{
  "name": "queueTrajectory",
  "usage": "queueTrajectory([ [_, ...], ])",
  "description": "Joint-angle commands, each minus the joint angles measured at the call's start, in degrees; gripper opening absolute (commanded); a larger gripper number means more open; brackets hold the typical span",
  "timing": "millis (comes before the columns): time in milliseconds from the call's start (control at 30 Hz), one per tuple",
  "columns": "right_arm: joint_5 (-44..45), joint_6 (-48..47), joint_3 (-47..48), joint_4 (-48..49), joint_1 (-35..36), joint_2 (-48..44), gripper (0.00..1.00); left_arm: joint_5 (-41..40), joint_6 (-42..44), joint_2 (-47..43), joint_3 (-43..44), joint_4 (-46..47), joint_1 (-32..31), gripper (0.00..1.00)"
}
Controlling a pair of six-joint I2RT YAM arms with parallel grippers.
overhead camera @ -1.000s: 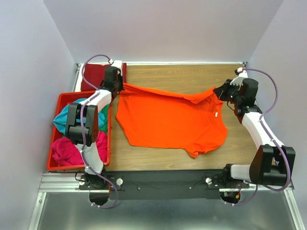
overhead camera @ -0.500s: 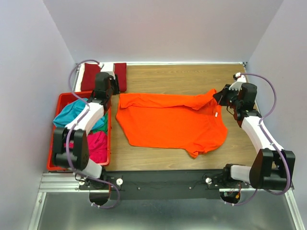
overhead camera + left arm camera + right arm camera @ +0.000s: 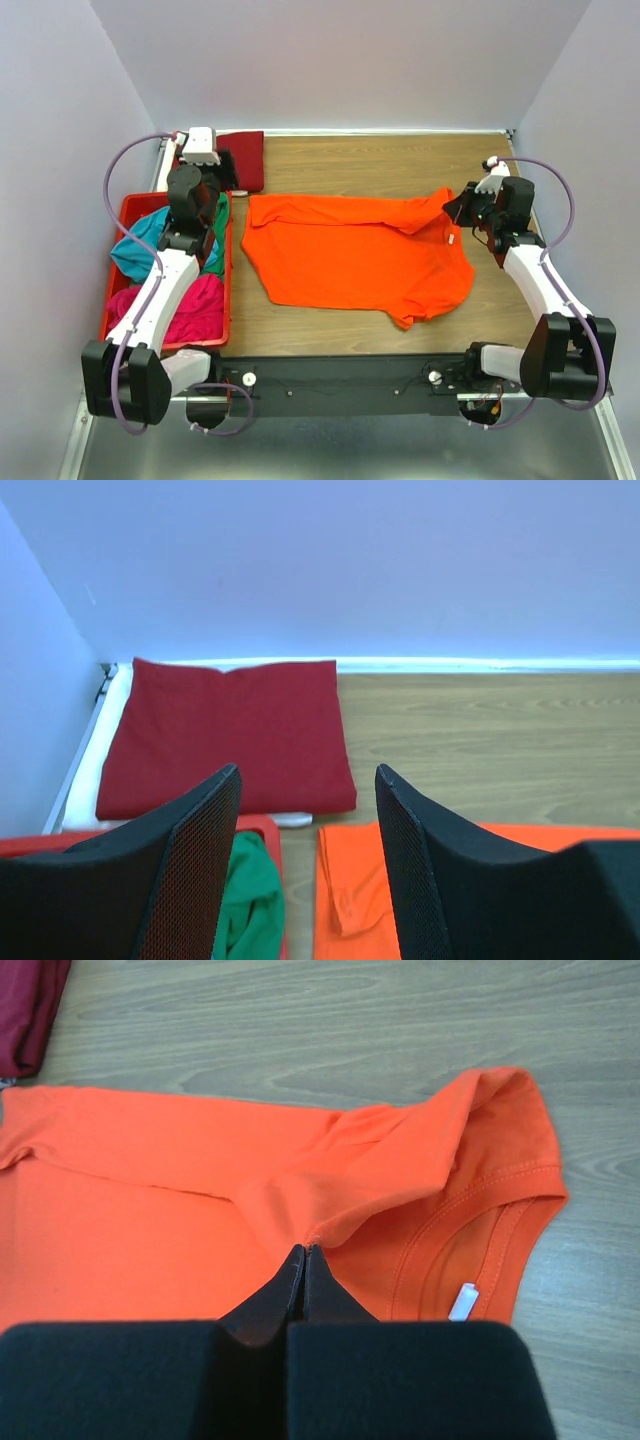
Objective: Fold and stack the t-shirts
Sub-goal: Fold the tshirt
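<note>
The bright orange t-shirt (image 3: 350, 255) lies spread on the wooden table, its far edge folded over. My right gripper (image 3: 452, 207) is shut on a fold of the orange cloth beside the collar (image 3: 303, 1250). My left gripper (image 3: 212, 172) is open and empty, raised over the far end of the red crate, with its fingers (image 3: 190, 880) apart. A folded dark red t-shirt (image 3: 240, 160) lies at the far left corner, ahead of the left gripper (image 3: 305, 780). Teal (image 3: 140, 245), green (image 3: 218, 225) and magenta (image 3: 195, 305) t-shirts lie bunched in the crate.
The red plastic crate (image 3: 108, 318) stands along the table's left edge. The folded dark red shirt (image 3: 230, 735) rests against the back wall. The orange shirt's left corner (image 3: 350, 880) lies just right of the crate. Walls close in on three sides.
My left gripper has let go of the orange shirt's far left corner and swung back left over the crate. The shirt's far edge has dropped onto the table. The right gripper keeps its hold.
</note>
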Motion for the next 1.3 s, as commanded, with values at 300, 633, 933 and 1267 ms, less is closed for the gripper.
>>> queueTrajectory([
  [300,-4.7,-3.8,-1.0,-10.1,-0.4,-2.1,0.03,2.7,2.3,-11.1,-10.3,-1.7,-0.1,0.64],
  [633,7.2,-23.0,3.7,-24.6,-0.4,-4.6,0.46,6.2,2.2,-12.9,-12.0,-0.6,-0.5,0.64],
  [933,-14.1,-54.4,12.0,-38.2,7.0,7.7,0.67,8.7,2.3,-12.6,-11.4,-0.6,-0.5,0.64],
  [1267,7.8,-55.6,18.2,-29.6,24.5,20.9,0.58,10.9,1.8,-12.1,-11.5,-0.4,-0.5,0.63],
])
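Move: The right hand still holds the t-shirt's lifted far right corner; the middle of the t-shirt lies about 18 cm to its left, 7 cm back and some 13 cm below. The white neck tag is about 4 cm to this hand's right and 3 cm back, and the crumpled near sleeve some 19 cm back and 9 cm left. From the empty left hand, the t-shirt's middle is roughly 25 cm right, 10 cm back and 27 cm below. The right fingers open and let go of the t-shirt's corner while the hand eases about 5 cm back and some 3 cm down. It then swings some 10 cm left and lower over the t-shirt's body, turning about 55 degrees counter-clockwise as the open fingers tip steeply downward. The open left hand draws back about 5 cm and sinks slightly, then turns a little clockwise. ##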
